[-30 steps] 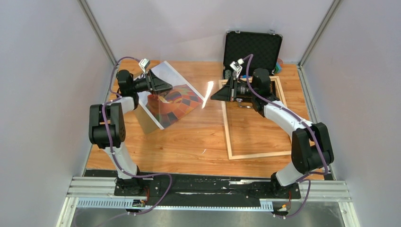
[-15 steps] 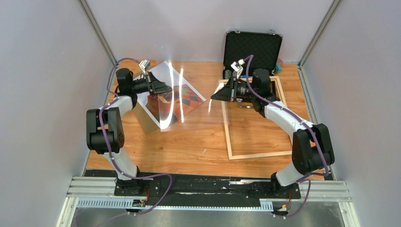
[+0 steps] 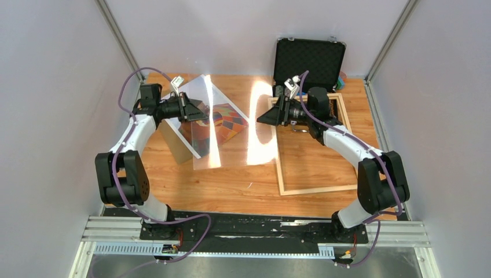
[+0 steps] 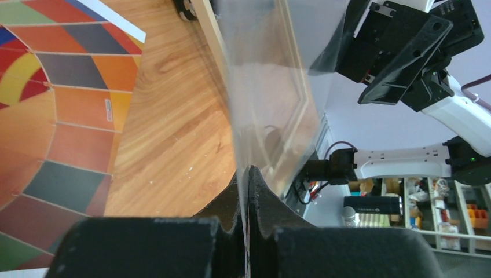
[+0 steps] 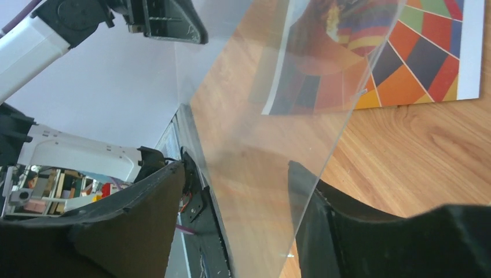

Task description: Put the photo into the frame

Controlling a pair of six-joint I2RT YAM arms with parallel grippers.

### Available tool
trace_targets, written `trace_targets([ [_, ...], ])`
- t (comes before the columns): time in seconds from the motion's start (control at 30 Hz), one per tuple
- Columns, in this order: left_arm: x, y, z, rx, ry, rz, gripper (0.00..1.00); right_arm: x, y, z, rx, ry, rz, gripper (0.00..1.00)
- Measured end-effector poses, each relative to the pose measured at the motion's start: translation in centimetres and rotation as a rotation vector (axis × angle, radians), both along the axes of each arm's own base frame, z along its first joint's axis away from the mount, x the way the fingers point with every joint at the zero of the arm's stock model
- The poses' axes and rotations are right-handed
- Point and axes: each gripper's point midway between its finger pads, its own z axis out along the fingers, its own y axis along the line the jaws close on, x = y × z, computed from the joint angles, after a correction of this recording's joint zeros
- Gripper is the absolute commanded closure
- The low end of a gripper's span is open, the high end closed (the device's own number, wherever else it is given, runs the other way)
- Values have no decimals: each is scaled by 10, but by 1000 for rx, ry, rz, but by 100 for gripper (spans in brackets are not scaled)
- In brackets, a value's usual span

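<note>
The photo (image 3: 227, 123), a print of a multicoloured balloon, lies face up on the table's left half, also in the left wrist view (image 4: 52, 116) and the right wrist view (image 5: 422, 52). A clear pane (image 3: 243, 136) hangs tilted over it between the two arms. My left gripper (image 3: 202, 113) is shut on the pane's left edge (image 4: 272, 87), its gripper tips (image 4: 249, 174) pinching it. My right gripper (image 3: 262, 117) stands open (image 5: 237, 168), the pane's right edge (image 5: 272, 162) passing between its fingers. The light-wood frame (image 3: 307, 189) lies flat at the right without the pane.
A black case (image 3: 310, 58) stands open at the back, behind the frame. A tan backing board (image 3: 172, 138) lies partly under the photo at the left. Grey walls close in both sides.
The left gripper has shut on the pane's left edge and the right gripper has opened. The left arm moved slightly toward the front, and the pane now catches more glare.
</note>
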Motion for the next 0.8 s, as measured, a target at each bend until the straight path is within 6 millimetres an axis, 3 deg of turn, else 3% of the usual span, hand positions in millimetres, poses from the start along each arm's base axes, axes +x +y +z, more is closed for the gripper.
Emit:
trace_targets([
  [0.17, -9, 0, -13, 1, 52, 6, 100, 8, -4, -9, -36, 2, -55, 16],
  [0.37, -16, 0, -28, 3, 106, 17, 100, 27, -26, -21, -134, -16, -197, 14],
  [0.57, -19, 0, -31, -1, 130, 24, 100, 63, -105, 0, -274, -159, -496, 15],
  [0.7, -23, -1, -29, -9, 136, 24, 100, 72, -163, 12, -376, -238, -671, 15],
  [0.8, -26, -2, -25, -17, 131, 17, 100, 68, -210, 0, -464, -235, -786, 15],
])
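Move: Level with the right hand or about 2 cm ahead, the wooden frame has its middle roughly 20 cm to that hand's right and 19 cm below; the chip case under its far end lies some 16 cm ahead and 18 cm right, about 18 cm below. The clear sheet's middle is about 8 cm to the hand's left, at its height. From the left hand, the frame is level and about 38 cm right, 20 cm below; the photo's middle is about 12 cm ahead, 3 cm left, 20 cm below. Opening wider around the clear sheet's right edge, the right hand dips about 2 cm, then sweeps some 20 cm right and a little forward off the sheet to above the frame, turning clockwise about 45 degrees while its fingers tip downward. The left hand keeps its pinch on the sheet, sinking and drawing back about 3 cm each over the photo. ##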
